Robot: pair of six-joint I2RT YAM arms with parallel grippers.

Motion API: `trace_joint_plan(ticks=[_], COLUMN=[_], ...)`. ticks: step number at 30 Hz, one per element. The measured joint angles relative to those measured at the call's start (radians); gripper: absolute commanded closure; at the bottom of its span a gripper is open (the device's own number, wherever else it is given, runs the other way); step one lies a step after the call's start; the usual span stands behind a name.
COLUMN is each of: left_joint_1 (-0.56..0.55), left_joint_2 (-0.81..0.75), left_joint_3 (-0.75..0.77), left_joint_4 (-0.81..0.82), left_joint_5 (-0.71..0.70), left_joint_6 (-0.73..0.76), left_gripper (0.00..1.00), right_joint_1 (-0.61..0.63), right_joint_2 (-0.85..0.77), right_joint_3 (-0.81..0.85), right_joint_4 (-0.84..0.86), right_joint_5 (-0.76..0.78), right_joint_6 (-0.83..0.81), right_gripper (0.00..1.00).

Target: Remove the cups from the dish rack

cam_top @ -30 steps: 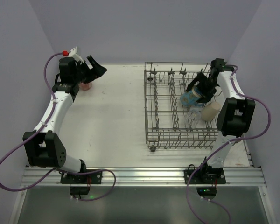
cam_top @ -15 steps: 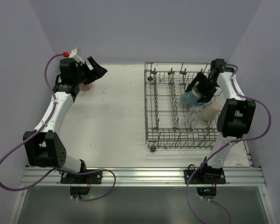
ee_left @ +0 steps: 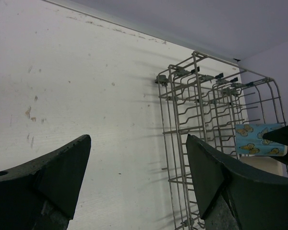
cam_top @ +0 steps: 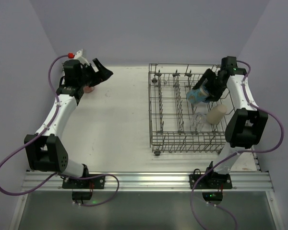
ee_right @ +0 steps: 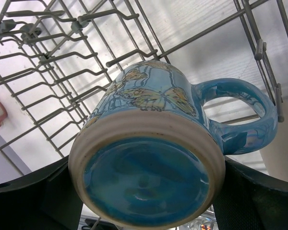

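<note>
The grey wire dish rack (cam_top: 169, 125) stands on the right half of the table. My right gripper (cam_top: 205, 89) is shut on the blue patterned mug (cam_top: 197, 96) and holds it above the rack's back right part. In the right wrist view the mug (ee_right: 149, 158) shows its base, with a dark finger (ee_right: 259, 196) on either side. A plain beige cup (cam_top: 216, 115) and a clear glass tumbler (cam_top: 199, 122) lie in the rack. A pink patterned mug (cam_top: 89, 88) stands on the table at the far left. My left gripper (cam_top: 102, 73) hovers open beside it, holding nothing.
The left wrist view looks across bare white table (ee_left: 86, 96) to the rack (ee_left: 201, 100) and the blue mug (ee_left: 254, 139). Purple walls close the table in at the back and sides. The rack has small wheels (cam_top: 157, 152) at its corners.
My right gripper has lifted the blue mug higher. The left gripper has hardly moved.
</note>
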Motion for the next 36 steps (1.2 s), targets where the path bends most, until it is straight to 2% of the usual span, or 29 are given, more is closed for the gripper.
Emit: trace_joint_plan(ticks=[13,25,36], left_joint_1=[-0.013,-0.048,-0.102], left_joint_2=[0.0,0.0,0.0], left_joint_3=[0.0,0.015,0.042], left_joint_4=[0.0,0.0,0.039], left_joint_5=[0.001,0.034,0.108], left_joint_6=[0.0,0.0,-0.013], left_gripper=[0.16,0.16,0.17], right_joint_1=[0.0,0.003,0.013], right_joint_2=[-0.03,-0.146,-0.174], right_joint_3=[-0.005,-0.04,-0.049], right_joint_4=[0.003,0.016,0.102], right_joint_5=[-0.023,-0.082,-0.23], right_joint_6=[-0.011,-0.014,0.034], right_gripper=[1.0,1.0,1.0])
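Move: The blue cup is already in the right gripper, gripped near its base. For the handover, the open left gripper is about 46 cm to the right hand's left, 2 cm ahead and 10 cm higher. The beige cup stays in the rack some 9 cm back, 5 cm right and 9 cm below; the clear glass about 14 cm back, 3 cm left and 9 cm below. From the left hand the blue cup lies 44 cm right, 1 cm back and 13 cm down. Keep the blue cup pinched in the right gripper and raise it about 8 cm, easing off early and then rising faster, while drifting left towards the left gripper and swinging the fingers outward and left by nearly 20 degrees. Late on, bring the open left gripper some 6 cm right towards the cup, rising 3 cm and turning about 10 degrees clockwise. ##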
